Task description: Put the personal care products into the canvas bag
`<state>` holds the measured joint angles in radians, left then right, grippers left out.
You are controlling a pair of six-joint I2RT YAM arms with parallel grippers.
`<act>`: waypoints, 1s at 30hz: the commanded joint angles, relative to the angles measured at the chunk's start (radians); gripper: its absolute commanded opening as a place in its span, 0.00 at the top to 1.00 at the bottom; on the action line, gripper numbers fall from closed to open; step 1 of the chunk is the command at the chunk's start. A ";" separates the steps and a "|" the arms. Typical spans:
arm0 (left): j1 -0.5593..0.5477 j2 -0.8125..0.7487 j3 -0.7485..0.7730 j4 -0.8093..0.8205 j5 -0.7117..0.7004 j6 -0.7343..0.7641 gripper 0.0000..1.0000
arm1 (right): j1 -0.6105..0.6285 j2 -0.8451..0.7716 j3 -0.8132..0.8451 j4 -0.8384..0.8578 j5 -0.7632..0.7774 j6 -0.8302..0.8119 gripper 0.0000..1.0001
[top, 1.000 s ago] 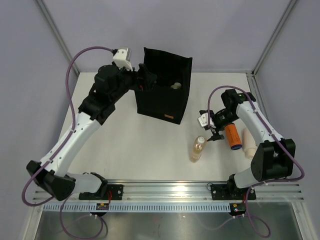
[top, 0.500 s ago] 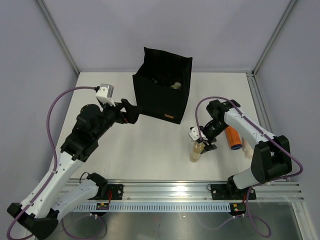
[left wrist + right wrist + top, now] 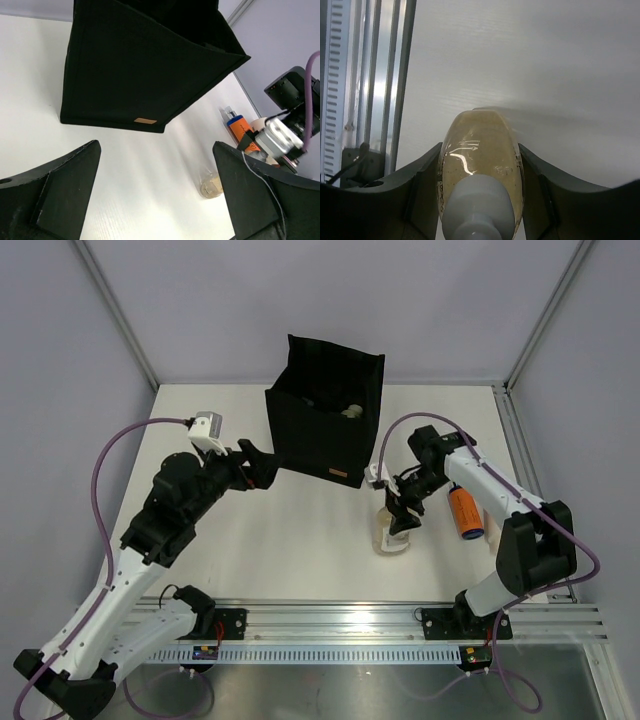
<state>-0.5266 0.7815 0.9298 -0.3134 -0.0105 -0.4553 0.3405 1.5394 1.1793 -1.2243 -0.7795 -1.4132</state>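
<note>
The black canvas bag [image 3: 325, 425] stands open at the back centre, with a pale product [image 3: 350, 412] inside; its tan label [image 3: 145, 120] shows in the left wrist view. My right gripper [image 3: 402, 512] is shut on the amber bottle [image 3: 390, 538], whose base rests on the table in front of the bag. In the right wrist view the bottle [image 3: 480, 155] fills the gap between both fingers [image 3: 422, 185]. An orange bottle with a blue cap [image 3: 464, 512] lies right of it. My left gripper [image 3: 262, 468] is open and empty, left of the bag's front corner.
A cream tube [image 3: 260, 122] lies beyond the orange bottle [image 3: 239, 127], mostly hidden by the right arm. An aluminium rail [image 3: 330, 620] runs along the near table edge. Frame posts stand at the back corners.
My right gripper moved left over the amber bottle and closed on it, raising its cap end. My left arm drew back from the bag a second ago and has since barely shifted.
</note>
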 commanded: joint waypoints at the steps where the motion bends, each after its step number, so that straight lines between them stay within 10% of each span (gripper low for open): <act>1: -0.003 0.002 -0.011 0.019 0.004 -0.034 0.01 | 0.003 -0.012 0.106 0.123 -0.156 0.406 1.00; 14: -0.003 -0.022 -0.034 -0.035 -0.032 -0.056 0.01 | 0.009 -0.065 0.275 0.454 -0.273 1.123 1.00; 30: -0.003 -0.048 -0.013 -0.110 -0.086 -0.075 0.01 | 0.002 0.399 1.392 0.670 -0.048 1.460 1.00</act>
<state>-0.5262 0.7513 0.8963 -0.4286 -0.0658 -0.5198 0.3450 1.8599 2.3512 -0.6937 -0.9043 -0.0635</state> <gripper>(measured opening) 0.983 0.610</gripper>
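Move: The right hand already grips the amber bottle near the table. The canvas bag's mouth lies about 23 cm ahead, 16 cm to its left and 12 cm higher. The orange bottle lies roughly 8 cm ahead and 16 cm to the right, with the cream bottle some 5 cm ahead and 24 cm to the right, both about 9 cm below. From the left hand, the bag's mouth is around 17 cm ahead, 12 cm right and 8 cm lower. Keeping the amber bottle pinched between its fingers, the right hand swings slowly forward and left at first, then climbs fast towards the bag's mouth: about 34 cm up, 18 cm forward and 11 cm left in all. On the way the wrist turns some 35 degrees clockwise and its left side tips up. The empty left hand, still open, sinks about 3 cm. ##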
